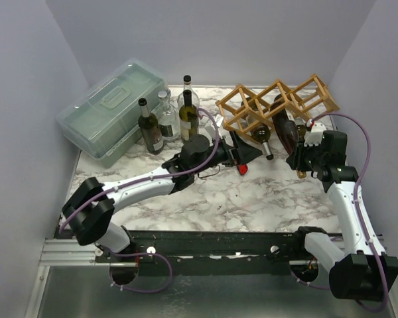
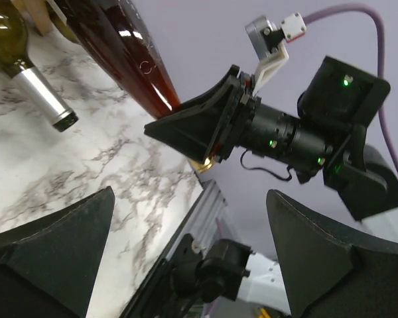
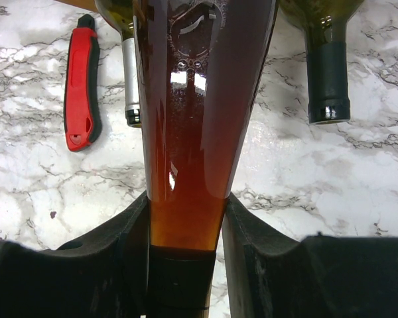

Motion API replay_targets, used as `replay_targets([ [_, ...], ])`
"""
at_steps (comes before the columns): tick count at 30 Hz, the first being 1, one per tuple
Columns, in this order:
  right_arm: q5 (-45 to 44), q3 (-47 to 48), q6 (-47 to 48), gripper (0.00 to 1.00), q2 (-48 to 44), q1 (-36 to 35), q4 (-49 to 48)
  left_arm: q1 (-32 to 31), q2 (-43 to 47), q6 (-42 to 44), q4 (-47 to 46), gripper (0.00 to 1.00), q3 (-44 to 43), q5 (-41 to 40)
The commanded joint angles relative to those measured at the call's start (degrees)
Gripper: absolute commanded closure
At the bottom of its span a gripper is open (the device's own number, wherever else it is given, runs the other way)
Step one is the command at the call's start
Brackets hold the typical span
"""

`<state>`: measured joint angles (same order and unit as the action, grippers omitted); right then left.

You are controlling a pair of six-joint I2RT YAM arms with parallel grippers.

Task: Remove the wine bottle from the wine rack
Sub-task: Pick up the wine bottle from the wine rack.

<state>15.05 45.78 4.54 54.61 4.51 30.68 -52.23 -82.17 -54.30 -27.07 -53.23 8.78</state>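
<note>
The wooden wine rack (image 1: pixel 276 101) stands at the back right of the marble table. A dark amber wine bottle (image 1: pixel 286 127) slants out of one of its cells, neck toward me. My right gripper (image 1: pixel 298 158) is shut on that neck; in the right wrist view the amber bottle (image 3: pixel 192 132) fills the gap between both pads of the right gripper (image 3: pixel 186 265). My left gripper (image 1: pixel 251 153) hovers open just left of the bottle. In the left wrist view the left gripper (image 2: pixel 192 258) holds nothing, and the amber bottle (image 2: pixel 123 56) and right gripper (image 2: pixel 209 132) lie ahead.
A green bottle with a silver neck (image 1: pixel 261 137) lies in the rack beside the amber one, and a dark-capped bottle (image 3: pixel 326 73) lies on its other side. A red-handled tool (image 1: pixel 242 168) lies on the table. Four upright bottles (image 1: pixel 167 118) and a translucent lidded box (image 1: pixel 109 109) stand back left.
</note>
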Motion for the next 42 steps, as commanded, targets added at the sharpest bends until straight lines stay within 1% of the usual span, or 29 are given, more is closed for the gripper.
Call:
replay_targets([
  [1, 6.3, 2.1, 2.0, 1.0, -4.0, -0.7, -7.5, -1.0, -7.1, -10.4, -1.5, 0.01, -6.1, -4.9],
  [9, 6.8, 2.9, 2.0, 1.0, -4.4, -0.6, -6.5, -1.6, -18.1, -17.6, -1.5, 0.01, -14.8, -6.7],
  [17, 6.6, 2.3, 2.4, 1.0, -4.6, -0.7, -6.1, -1.4, -27.3, -20.1, -1.4, 0.01, -24.2, -5.7],
  [23, 6.8, 3.6, 3.1, 1.0, -4.8, -0.7, -4.6, -1.3, -31.1, -22.7, -0.1, 0.01, -27.4, -7.9],
  [28, 7.3, 4.0, 3.3, 1.0, -4.8, -0.7, -3.8, -1.3, -34.8, -23.3, 1.1, 0.01, -31.9, -8.3],
  [36, 7.9, 5.0, 3.9, 1.0, -4.8, -0.7, -2.4, -1.3, -37.7, -23.3, 8.1, 0.01, -36.8, -13.7],
  [42, 9.1, 5.8, 3.8, 1.0, -4.7, -0.7, -1.4, -1.3, -40.9, -24.3, 11.1, 0.01, -41.7, -15.0],
])
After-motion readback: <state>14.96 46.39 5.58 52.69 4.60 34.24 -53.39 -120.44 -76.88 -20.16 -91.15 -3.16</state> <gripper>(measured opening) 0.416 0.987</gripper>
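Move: The wine bottle's middle lies about 18 cm to the left hand's right, 11 cm ahead and 7 cm lower; from the right hand, already pinching its neck, it is about 12 cm ahead, 4 cm left and slightly higher. From the left hand, the rack's middle is some 16 cm ahead, 15 cm right; the silver-capped bottle about 7 cm ahead, 8 cm right, well below; the red knife about 5 cm back beneath it. The wine bottle's body is approached by the open left hand, which sweeps about 13 cm right and 12 cm forward while sinking 5 cm, fast at first and then slower, the wrist turning roughly 25 degrees until the wide fingers face the glass. The right hand keeps its pinch on the neck and eases back about 1 cm. ##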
